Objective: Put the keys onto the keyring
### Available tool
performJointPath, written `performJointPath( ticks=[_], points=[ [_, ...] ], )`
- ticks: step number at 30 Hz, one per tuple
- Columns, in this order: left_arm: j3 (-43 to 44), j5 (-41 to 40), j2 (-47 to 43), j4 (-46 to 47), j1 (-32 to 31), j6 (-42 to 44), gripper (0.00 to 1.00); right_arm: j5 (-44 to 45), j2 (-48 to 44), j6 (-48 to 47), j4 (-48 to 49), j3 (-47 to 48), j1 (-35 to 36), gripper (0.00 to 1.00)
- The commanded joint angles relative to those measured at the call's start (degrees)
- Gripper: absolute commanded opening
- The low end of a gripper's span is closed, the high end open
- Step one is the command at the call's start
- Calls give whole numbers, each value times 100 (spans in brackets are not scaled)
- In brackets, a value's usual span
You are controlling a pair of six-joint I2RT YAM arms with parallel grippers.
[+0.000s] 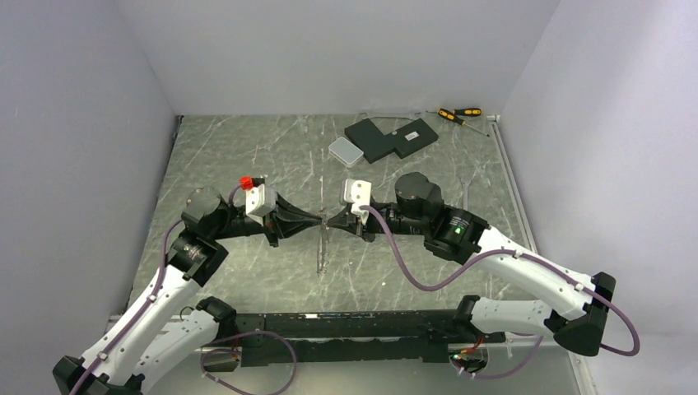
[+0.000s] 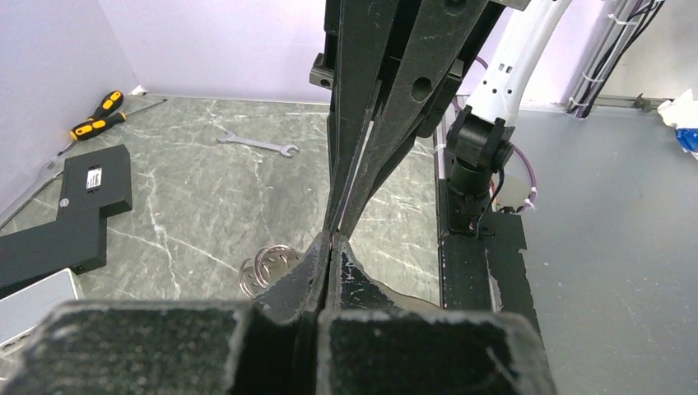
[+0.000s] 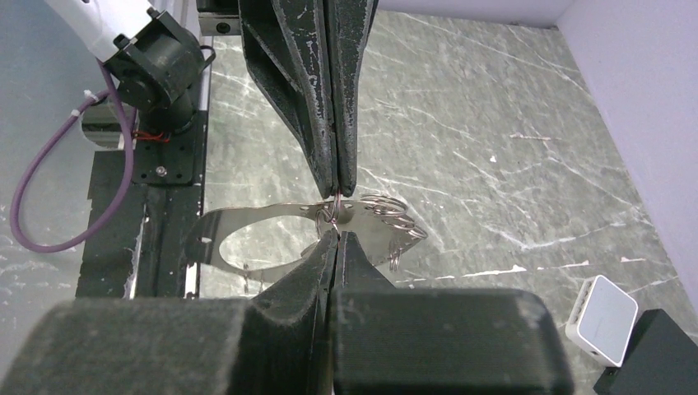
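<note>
My left gripper (image 1: pixel 318 220) and right gripper (image 1: pixel 332 220) meet tip to tip above the middle of the table, both shut. A thin wire of the keyring (image 3: pixel 333 212) is pinched between the two pairs of tips. Below them hangs the keyring's silvery oval loop (image 3: pixel 272 211), clear of the table; from above it shows edge-on as a thin line (image 1: pixel 321 247). Small coiled rings (image 3: pixel 387 204) and tiny flat silvery pieces, likely the keys (image 3: pixel 405 240), cluster beside it. The left wrist view shows my left gripper (image 2: pixel 331 240) shut, with the coiled rings (image 2: pixel 265 267) just left of it.
A black stepped block (image 1: pixel 391 137) and a small white box (image 1: pixel 346 149) lie at the back. Two yellow-handled screwdrivers (image 1: pixel 458 114) rest in the far right corner. A thin wrench (image 2: pixel 257 146) lies on the marbled top. A black rail (image 1: pixel 354 325) runs along the near edge.
</note>
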Motion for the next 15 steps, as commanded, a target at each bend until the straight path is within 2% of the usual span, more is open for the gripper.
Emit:
performJointPath(
  ticks=[1, 4, 7, 12, 15],
  points=[
    [61, -163, -83, 622, 155, -117, 0, -13, -188, 114, -223, -61, 3, 4],
    [68, -90, -48, 643, 158, -143, 0, -15, -241, 173, -96, -92, 3, 22],
    [69, 77, 15, 708, 161, -208, 0, -75, -326, 206, 23, -142, 3, 27],
    [63, 292, 98, 857, 166, -315, 0, -82, -375, 218, 158, -183, 3, 30],
    [61, 406, 130, 913, 166, -368, 0, -15, -370, 224, 262, -192, -6, 39]
  ],
)
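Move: Both hands already meet in mid-air with shut fingers, the wire keyring between their tips: about 1 cm to the right of the left hand, 1 cm to the left of the right hand, level with both. From the left hand, the flat metal plate has its middle some 4 cm back, 1 cm to the right and 3 cm down; the cluster of small rings at its far end is about 3 cm ahead, 1 cm right and 1 cm down. The right hand lets go of the keyring: its fingers open to about a third of their range as it eases back and to the right, roughly 1 cm in all, sinking a little and coming up again, pointing the same way. The left hand keeps its fingertip pinch on the keyring, lifting it about 1 cm up and slightly forward. ##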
